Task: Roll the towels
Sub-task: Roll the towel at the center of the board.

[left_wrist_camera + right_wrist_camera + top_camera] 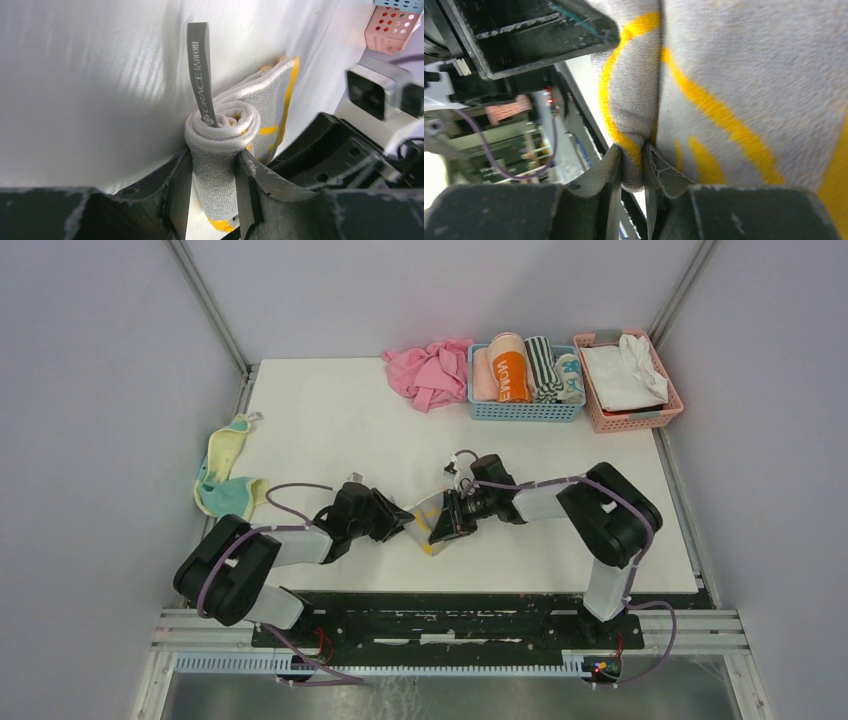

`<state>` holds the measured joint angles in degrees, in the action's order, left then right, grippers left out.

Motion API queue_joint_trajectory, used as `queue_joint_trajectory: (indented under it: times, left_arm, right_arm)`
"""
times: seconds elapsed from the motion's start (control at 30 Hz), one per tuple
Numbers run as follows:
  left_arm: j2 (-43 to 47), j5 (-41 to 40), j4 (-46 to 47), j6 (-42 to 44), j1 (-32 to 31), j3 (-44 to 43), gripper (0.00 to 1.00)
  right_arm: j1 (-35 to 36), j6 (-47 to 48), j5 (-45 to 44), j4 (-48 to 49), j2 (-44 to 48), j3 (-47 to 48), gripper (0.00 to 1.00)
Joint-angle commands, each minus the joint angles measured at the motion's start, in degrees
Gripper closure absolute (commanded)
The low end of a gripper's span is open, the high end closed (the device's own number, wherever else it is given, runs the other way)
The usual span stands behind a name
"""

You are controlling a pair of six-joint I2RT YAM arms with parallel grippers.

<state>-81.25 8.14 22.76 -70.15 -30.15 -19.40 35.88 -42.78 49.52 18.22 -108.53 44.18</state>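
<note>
The light grey towel with yellow marks [432,523] lies near the table's front, between my two grippers. One end of this grey towel [222,125] is wound into a tight roll, with a grey label strap [200,70] sticking up from its core. My left gripper [212,160] is shut on that roll, a finger pressed against each side. My right gripper [633,155] pinches a folded edge of the same towel [749,75], coming in from the right [450,520]. The pale yellow and teal towel [225,475] hangs crumpled over the table's left edge.
A pink cloth [430,372] lies bunched at the back. Beside it stands a blue basket [525,412] holding several rolled towels, then a pink basket [632,422] with white cloth. The two grippers' bodies nearly touch over the grey towel.
</note>
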Motion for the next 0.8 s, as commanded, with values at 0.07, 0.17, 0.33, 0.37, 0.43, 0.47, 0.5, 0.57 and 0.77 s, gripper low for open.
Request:
queue_joint_trajectory:
  times: [0.07,0.17,0.33,0.37,0.43,0.47,0.5,0.57,0.77]
  left_arm:
    - [-1.32,-5.76,-10.00,3.23,-0.88,-1.75,0.58]
    - [0.61,-7.72,-12.07,2.79,-1.04,-1.78,0.58]
    - [1.84,-8.77,-13.14,2.12,-1.55,-1.93,0.58]
    - [1.78,-8.88,-13.10,1.91,-1.74,-1.91,0.58]
    - [1.52,-8.78,-13.03,1.43,-1.87,-1.87,0.59]
    - [1.48,-8.74,-12.87,1.30,-1.97,-1.76,0.58]
    - [1.45,-8.72,-12.77,1.09,-2.01,-1.79,0.58]
    - [1.51,-8.83,-12.76,0.82,-2.17,-1.86,0.58]
    - [1.77,-8.86,-12.74,0.64,-2.43,-1.86,0.58]
  right_arm:
    - [4.99,18.58,-22.80,-28.14,14.38,4.83,0.67]
    - [9.65,22.45,-35.11,-34.21,20.79,7.10,0.62]
    - [19.62,27.87,-55.28,-39.61,25.15,11.72,0.47]
    - [21.24,28.72,-57.31,-39.28,25.09,12.30,0.46]
    - [24.70,30.54,-60.80,-38.59,24.29,13.62,0.45]
    - [26.20,31.43,-62.40,-38.22,23.51,14.46,0.45]
    - [27.69,32.17,-63.81,-37.72,22.48,15.44,0.45]
    - [30.23,33.45,-66.37,-36.54,20.05,16.71,0.46]
    - [33.80,35.32,-71.84,-35.37,11.34,19.86,0.50]
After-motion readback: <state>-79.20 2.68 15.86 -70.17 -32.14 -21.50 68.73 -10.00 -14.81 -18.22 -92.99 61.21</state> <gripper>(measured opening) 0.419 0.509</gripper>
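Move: Between the two grippers lies the towel roll, slanting from far left to near right. Its middle is about 2 cm ahead of the right hand and 3 cm to its left, near its height; that hand still has the near end between its fingers. The unrolled flap is some 6 cm ahead and 1 cm right of the right hand, 2 cm lower. From the left hand, which pinches the far end, the roll's middle is about 3 cm back and 3 cm right. Backing off the roll's near end, the right hand spreads its fingers and rises nearly 8 cm, drifting slightly right, then swings left and back while sinking about 2 cm, still well above the board. Its wrist turns some 70 degrees, so that fingers that pointed left now point steeply down and forward-left. The left fingers keep their hold on the far end, barely shifting. ##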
